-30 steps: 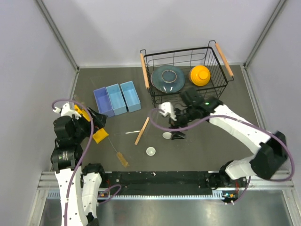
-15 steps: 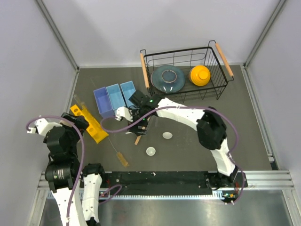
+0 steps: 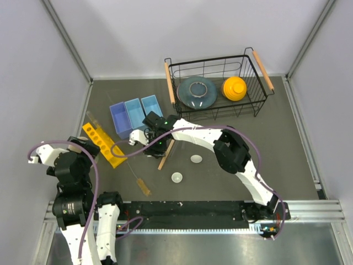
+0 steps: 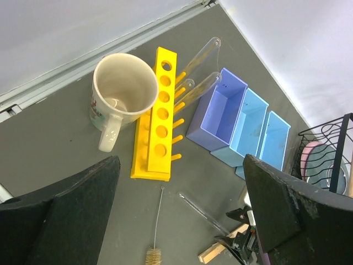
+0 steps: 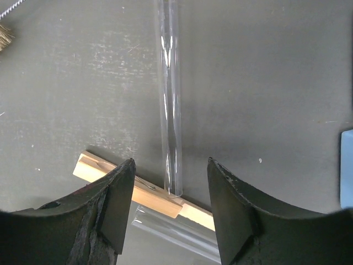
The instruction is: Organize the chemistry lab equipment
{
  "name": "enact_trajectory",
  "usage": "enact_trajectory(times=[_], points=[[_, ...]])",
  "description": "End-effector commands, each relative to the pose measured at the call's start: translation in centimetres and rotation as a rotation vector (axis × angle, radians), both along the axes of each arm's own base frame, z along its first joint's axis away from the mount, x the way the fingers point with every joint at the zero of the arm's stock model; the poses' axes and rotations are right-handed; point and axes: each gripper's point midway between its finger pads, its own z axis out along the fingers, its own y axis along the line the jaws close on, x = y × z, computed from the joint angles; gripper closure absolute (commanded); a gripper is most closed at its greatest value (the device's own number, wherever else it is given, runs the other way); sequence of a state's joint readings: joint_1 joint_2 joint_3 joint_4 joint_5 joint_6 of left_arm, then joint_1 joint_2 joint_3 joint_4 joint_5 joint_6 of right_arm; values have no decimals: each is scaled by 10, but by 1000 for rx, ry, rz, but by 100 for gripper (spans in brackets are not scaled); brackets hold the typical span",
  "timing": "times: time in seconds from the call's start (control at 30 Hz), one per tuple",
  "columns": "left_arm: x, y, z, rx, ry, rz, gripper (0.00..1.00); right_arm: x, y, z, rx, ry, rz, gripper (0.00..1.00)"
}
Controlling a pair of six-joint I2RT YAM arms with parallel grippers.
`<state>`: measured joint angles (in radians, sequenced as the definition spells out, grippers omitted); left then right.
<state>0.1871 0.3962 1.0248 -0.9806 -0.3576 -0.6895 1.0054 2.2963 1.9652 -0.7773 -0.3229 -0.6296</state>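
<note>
A clear glass tube (image 5: 170,99) lies on the dark table, its end resting against the tan wooden stick (image 5: 142,190). A second clear tube (image 5: 182,232) shows under the stick. My right gripper (image 5: 171,165) hovers low over that end, open, with one finger on each side of the tube and a gap on both sides. Seen from above, the right gripper (image 3: 153,144) is just left of the wooden stick (image 3: 167,152). The wire brush (image 3: 141,181) and two white dishes (image 3: 196,159) (image 3: 176,177) lie nearer the front. My left gripper (image 4: 181,165) hangs wide open and holds nothing.
A yellow tube rack (image 4: 157,116) holds clear tubes (image 4: 197,90), and a white mug (image 4: 122,91) lies beside it. Three blue bins (image 3: 136,115) stand behind my right gripper. A black wire basket (image 3: 251,105) at the back holds a plate (image 3: 196,92) and a yellow bowl (image 3: 234,88).
My right arm has swung from right of centre across to the left, down over the tube by the wooden stick, and its jaws have narrowed. My left arm has drawn back, uncovering the yellow rack.
</note>
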Motion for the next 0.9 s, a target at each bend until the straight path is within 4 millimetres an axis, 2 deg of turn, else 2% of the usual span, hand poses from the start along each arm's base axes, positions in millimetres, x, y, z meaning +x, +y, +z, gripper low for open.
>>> enact_trajectory(times=[0.0,0.4,0.63,0.73,0.87], points=[[-4,1,12,18,-41,8,1,4,12,3,28,-10,-10,46],[-3,-5,11,24,-44,-37,1,6,10,-21,-17,0,-29,55],[-3,-8,11,22,-48,-54,1,6,10,-26,-23,4,-26,78],[-2,-11,12,25,-53,-74,1,5,15,-23,-6,12,-26,83],[4,-24,15,41,-58,-169,1,5,32,1,74,35,-20,87]])
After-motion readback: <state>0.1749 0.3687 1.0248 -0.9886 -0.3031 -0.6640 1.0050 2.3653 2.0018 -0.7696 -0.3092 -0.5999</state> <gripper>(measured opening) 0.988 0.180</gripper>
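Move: The glass tube lies under the right hand, roughly 3 cm down, with its middle about 3 cm to the left and level fore and aft. The wooden clamp stands some 3 cm right of the hand, also level. The nearest light blue bin is about 17 cm ahead and 3 cm left; the brush is roughly 9 cm back and 10 cm left. From the raised left hand, the tube lies about 10 cm ahead, 25 cm right and 27 cm below. Lower the right gripper about 2.5 cm, almost straight down, so its half-open fingers straddle the glass tube near the end by the wooden clamp. Narrow the fingers gradually on the way, then stay at that height and close them until both pads pinch the tube; keep the wrist nearly unchanged. ##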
